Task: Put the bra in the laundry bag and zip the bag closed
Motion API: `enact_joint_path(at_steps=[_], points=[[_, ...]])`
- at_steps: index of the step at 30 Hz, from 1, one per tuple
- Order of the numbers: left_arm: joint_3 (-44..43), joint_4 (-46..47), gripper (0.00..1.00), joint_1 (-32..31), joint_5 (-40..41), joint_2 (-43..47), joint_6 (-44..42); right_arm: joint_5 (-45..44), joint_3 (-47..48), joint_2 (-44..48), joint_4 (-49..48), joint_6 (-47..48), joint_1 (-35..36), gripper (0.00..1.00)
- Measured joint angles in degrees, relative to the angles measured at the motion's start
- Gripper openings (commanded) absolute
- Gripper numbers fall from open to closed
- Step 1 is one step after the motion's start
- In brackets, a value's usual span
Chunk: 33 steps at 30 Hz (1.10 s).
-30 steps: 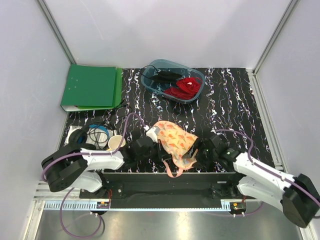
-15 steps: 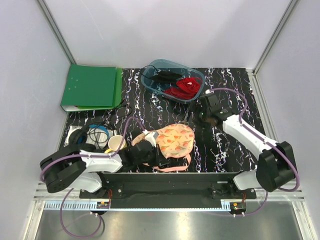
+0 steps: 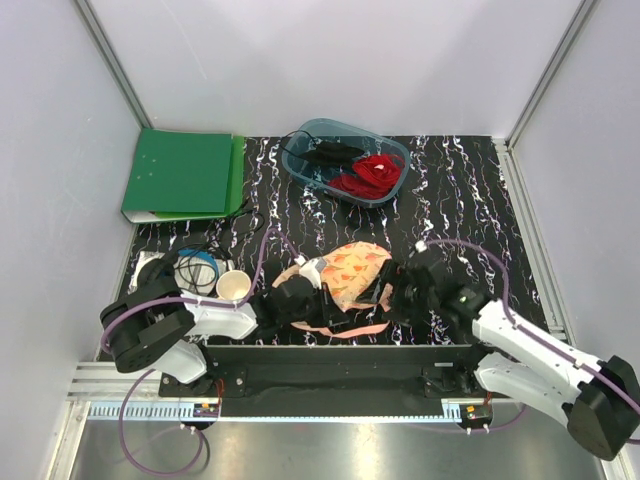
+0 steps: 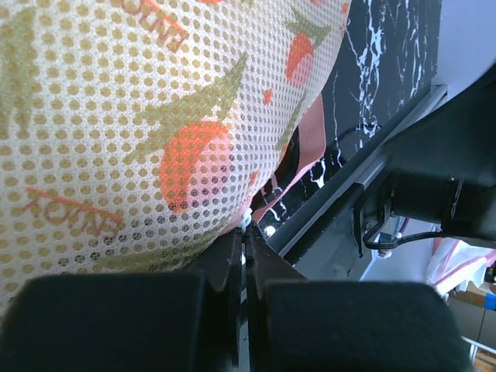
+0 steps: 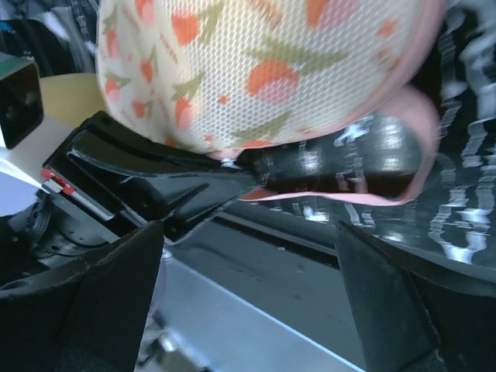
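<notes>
The laundry bag (image 3: 355,270), peach-pink mesh with an orange-red print, lies near the table's front edge, between both arms. It fills the left wrist view (image 4: 116,116) and the top of the right wrist view (image 5: 263,62). My left gripper (image 3: 320,300) (image 4: 246,232) is shut on the bag's lower edge, at a small white piece by the pink trim. Just right of the bag, my right gripper (image 3: 387,293) (image 5: 248,225) stands wide open with nothing between its fingers. A pink strap (image 3: 352,329) trails toward the front edge. The bra is hidden.
A blue-grey tub (image 3: 392,150) holding a red garment (image 3: 368,174) and a black garment (image 3: 325,154) stands at the back. A green binder (image 3: 180,175) lies at the back left. A paper cup (image 3: 233,287) and coiled cables (image 3: 190,268) sit at the front left.
My right arm swung out toward the tub, then came back low beside the bag's right side, its jaws widening. The bag shifted slightly. My left gripper stayed shut on it.
</notes>
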State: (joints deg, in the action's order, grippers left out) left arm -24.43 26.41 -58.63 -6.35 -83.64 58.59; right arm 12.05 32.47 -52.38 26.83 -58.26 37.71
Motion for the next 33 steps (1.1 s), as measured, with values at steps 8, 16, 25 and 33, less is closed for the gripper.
enact_joint_path(at_steps=[8,16,25,33], points=[[-0.6,0.7,0.00,-0.2,-0.7,-0.2,0.4,-4.8,-11.0,-5.8,-21.2,-19.9,10.5,0.85],[-0.5,0.7,0.00,-0.6,-0.7,0.5,0.9,-12.5,-12.1,-9.2,-30.6,-28.6,12.1,0.70],[-0.3,0.6,0.00,-1.2,-0.6,1.5,1.4,-14.7,-14.7,-13.5,-35.6,-32.5,12.2,0.19],[1.9,0.1,0.00,-1.4,0.7,5.0,0.7,-16.0,-16.1,-7.9,-33.5,-30.8,11.2,0.02]])
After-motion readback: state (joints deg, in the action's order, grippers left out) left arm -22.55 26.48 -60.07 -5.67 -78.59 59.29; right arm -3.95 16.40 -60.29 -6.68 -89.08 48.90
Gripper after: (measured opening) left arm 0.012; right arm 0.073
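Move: The bag's near-right rim, where the right fingers will shut, lies about 5 cm left of the open right hand, 2 cm ahead and 5 cm below. The pink strap is some 9 cm left of that hand, 7 cm nearer the base and 9 cm lower. From the left hand, already shut on the bag's edge, that rim spot is about 5 cm right and 3 cm ahead, at its height. Right hand swings about 5 cm left and down, rolling its left side up, and pinches the rim beside the left grip. ##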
